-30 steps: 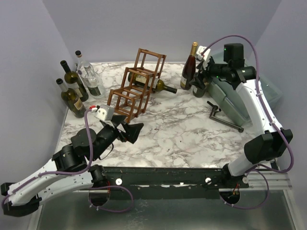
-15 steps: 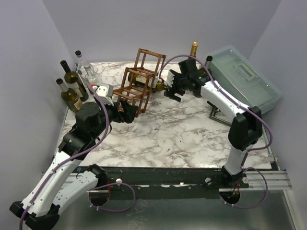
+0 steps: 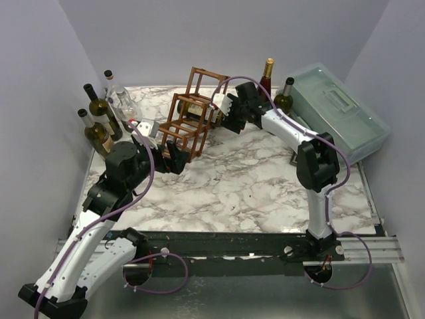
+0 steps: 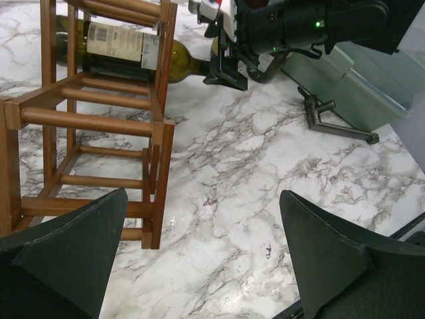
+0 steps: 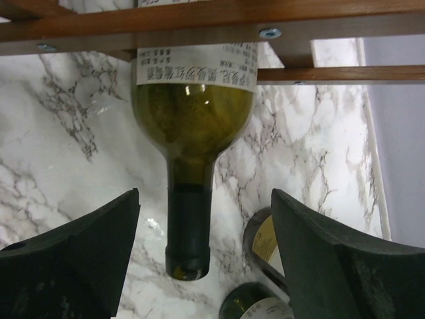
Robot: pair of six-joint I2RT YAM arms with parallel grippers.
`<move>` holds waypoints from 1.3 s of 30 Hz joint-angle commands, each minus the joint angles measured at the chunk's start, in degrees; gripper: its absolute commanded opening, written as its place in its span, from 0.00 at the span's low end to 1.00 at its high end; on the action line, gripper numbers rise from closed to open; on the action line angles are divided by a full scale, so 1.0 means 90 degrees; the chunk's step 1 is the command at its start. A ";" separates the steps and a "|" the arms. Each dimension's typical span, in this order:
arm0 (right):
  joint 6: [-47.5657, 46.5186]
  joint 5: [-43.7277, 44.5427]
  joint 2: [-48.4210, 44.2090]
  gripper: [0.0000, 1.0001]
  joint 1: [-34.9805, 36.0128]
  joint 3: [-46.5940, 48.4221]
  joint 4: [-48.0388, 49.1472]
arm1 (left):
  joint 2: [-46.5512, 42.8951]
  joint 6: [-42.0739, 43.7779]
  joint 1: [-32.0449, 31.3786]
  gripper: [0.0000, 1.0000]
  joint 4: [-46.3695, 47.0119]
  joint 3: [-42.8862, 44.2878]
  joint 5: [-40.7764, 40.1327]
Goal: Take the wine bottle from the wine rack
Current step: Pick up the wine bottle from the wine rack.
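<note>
The wine rack [image 3: 189, 116], a reddish-brown frame of thin wooden bars, stands at the back middle of the marble table. A green wine bottle [image 3: 199, 111] lies on its side in one cell, neck sticking out to the right. My right gripper [image 3: 223, 117] is open around that neck; in the right wrist view the neck [image 5: 189, 229] passes between the fingers [image 5: 319, 259] with gaps on both sides, below a rack bar [image 5: 199, 23]. My left gripper [image 3: 174, 159] hangs open in front of the rack's lower corner [image 4: 156, 179], holding nothing. The left wrist view shows the bottle [image 4: 119, 50] too.
Several upright bottles [image 3: 99, 126] stand at the back left. Two more bottles [image 3: 267, 76] stand at the back right beside a grey-green toolbox [image 3: 339, 109]. A black metal tool [image 4: 335, 125] lies on the marble by the toolbox.
My right arm has swung left from the upright bottles at the back right to the neck of the racked bottle. My left arm has moved up to the rack's front.
</note>
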 commanded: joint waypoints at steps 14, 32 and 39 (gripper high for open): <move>0.0015 0.0047 0.0682 0.65 0.0046 -0.0003 0.0845 | -0.0714 0.0092 0.0173 0.99 0.0433 -0.0972 0.0219; 0.0135 0.0119 0.0984 0.49 0.0042 -0.0108 0.1066 | -0.0853 0.0110 0.0234 0.99 0.0513 -0.1305 0.0036; 0.0151 0.0214 0.0975 0.29 0.0042 -0.0175 0.1138 | -0.0905 0.0130 0.0271 0.98 0.0513 -0.1337 0.0032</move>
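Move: Just to the right of the rack, the right hand hovers open some 5 cm above the neck of the wine bottle lying in the rack; the bottle's middle is about 5 cm ahead and 10 cm to the left. The wine rack's middle is roughly 14 cm left and 2 cm back; a brown bottle stands 13 cm right, 4 cm ahead, and a green bottle 20 cm right, level with it. From the left hand the wine bottle is about 27 cm ahead, 10 cm right and 20 cm lower. Sinking about 5 cm onto the neck of the lying bottle and easing some 2 cm forward towards its shoulder, the right hand closes its fingers from wide open to roughly half that gap, one either side of the neck, and pinches it; the wrist holds its slant. The left hand, empty and open, drops about 4.5 cm near the rack's near end. ##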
